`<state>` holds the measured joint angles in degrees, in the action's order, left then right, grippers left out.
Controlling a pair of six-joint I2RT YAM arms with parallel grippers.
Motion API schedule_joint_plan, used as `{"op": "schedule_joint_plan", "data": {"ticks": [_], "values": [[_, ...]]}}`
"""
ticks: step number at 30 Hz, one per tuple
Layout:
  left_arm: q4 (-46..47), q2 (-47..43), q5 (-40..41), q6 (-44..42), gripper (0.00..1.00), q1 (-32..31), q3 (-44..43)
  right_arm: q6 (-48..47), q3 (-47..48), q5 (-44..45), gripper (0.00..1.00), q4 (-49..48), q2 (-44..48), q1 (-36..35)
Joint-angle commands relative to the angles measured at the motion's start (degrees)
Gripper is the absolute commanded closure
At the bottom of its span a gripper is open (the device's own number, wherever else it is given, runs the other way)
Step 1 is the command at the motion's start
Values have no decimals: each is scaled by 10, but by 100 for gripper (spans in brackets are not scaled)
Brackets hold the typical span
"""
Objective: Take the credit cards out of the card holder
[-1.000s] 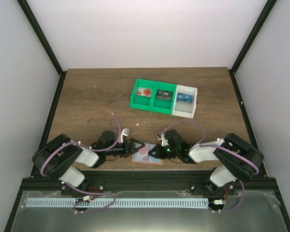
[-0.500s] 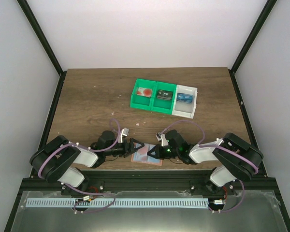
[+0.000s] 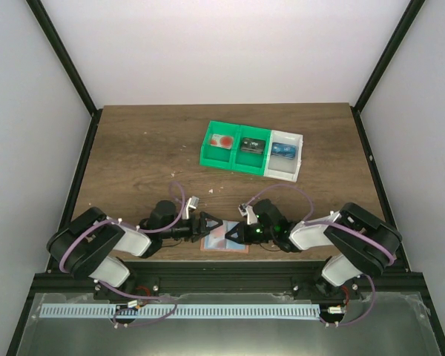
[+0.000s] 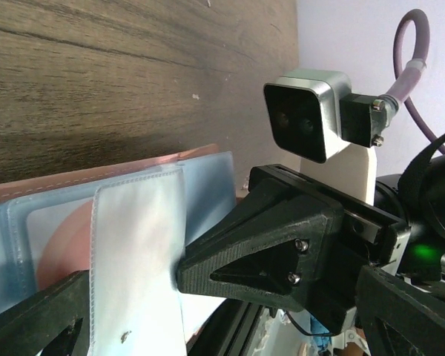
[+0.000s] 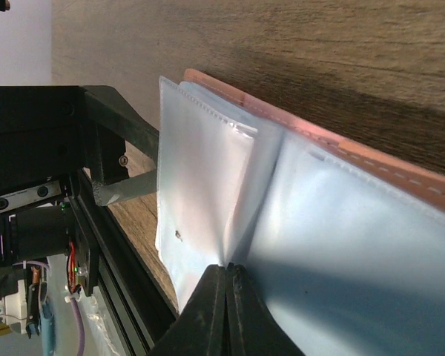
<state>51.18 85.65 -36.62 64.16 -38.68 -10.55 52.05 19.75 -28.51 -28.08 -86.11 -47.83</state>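
Note:
The salmon-pink card holder (image 3: 224, 242) lies open near the table's front edge, its pale-blue clear sleeves (image 5: 341, 237) facing up. One sleeve flap (image 4: 137, 259) stands raised. The credit cards are not clearly separable from the sleeves; one pocket shows a pale face with a pinkish patch (image 4: 55, 241). My right gripper (image 5: 227, 268) is shut, its tips pressed into the crease beside the raised flap; it appears as a black wedge (image 4: 267, 252) in the left wrist view. My left gripper (image 3: 210, 224) is open wide at the holder's left end, fingers (image 4: 37, 319) either side of the flap.
A green two-part bin (image 3: 233, 152) and an adjoining white bin (image 3: 285, 157) with small red, black and blue items stand further back. A black frame rail (image 3: 222, 276) runs along the near edge just in front of the holder. Both arms lie low, facing each other.

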Motion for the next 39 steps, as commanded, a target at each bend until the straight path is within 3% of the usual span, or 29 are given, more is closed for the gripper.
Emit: {"op": "schedule_joint_plan", "data": {"ticks": [1,6,11,16,27,32,39], "values": [[24,-11,-16,4,4,-6,-3,-12,13,-4,97,-16,-8,-5],[39,-14,-23,20,4,-8,0,-19,25,1,83,9,-10,-5],[48,-17,-22,28,4,-14,-1,-28,36,16,79,40,4,-5],[70,-9,-24,45,4,-19,-3,-39,45,57,77,105,44,-5],[118,29,-3,77,4,-80,-32,-28,19,286,75,277,294,-5],[126,56,-6,83,4,-92,-52,-25,15,317,74,310,367,-4],[132,65,-5,83,4,-94,-50,-20,12,310,73,315,376,-5]]}}
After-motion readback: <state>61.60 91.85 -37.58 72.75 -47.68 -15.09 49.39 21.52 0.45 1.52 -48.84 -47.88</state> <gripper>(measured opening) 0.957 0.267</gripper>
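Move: The clear page of the card holder stands raised near the spine, its edge pinched in the right fingertips. Its middle is about 1 cm ahead and 1 cm left of them. From the open left gripper the page lies some 3 cm right, 2 cm back and 2 cm lower. The red-spotted card in the left pocket is about 4 cm left and 1 cm ahead of the right fingertips, the holder's right half some 4 cm to their right, level; both lie slightly below. Open the right fingers about a quarter to let go of the clear page, then swing that hand up some 10 cm and about 7 cm right, a little forward, away from the holder. Bring the left gripper, kept wide open, up about 3 cm and then mainly right, some 5 cm in all and slightly back, carrying the page over towards the holder's right half. ##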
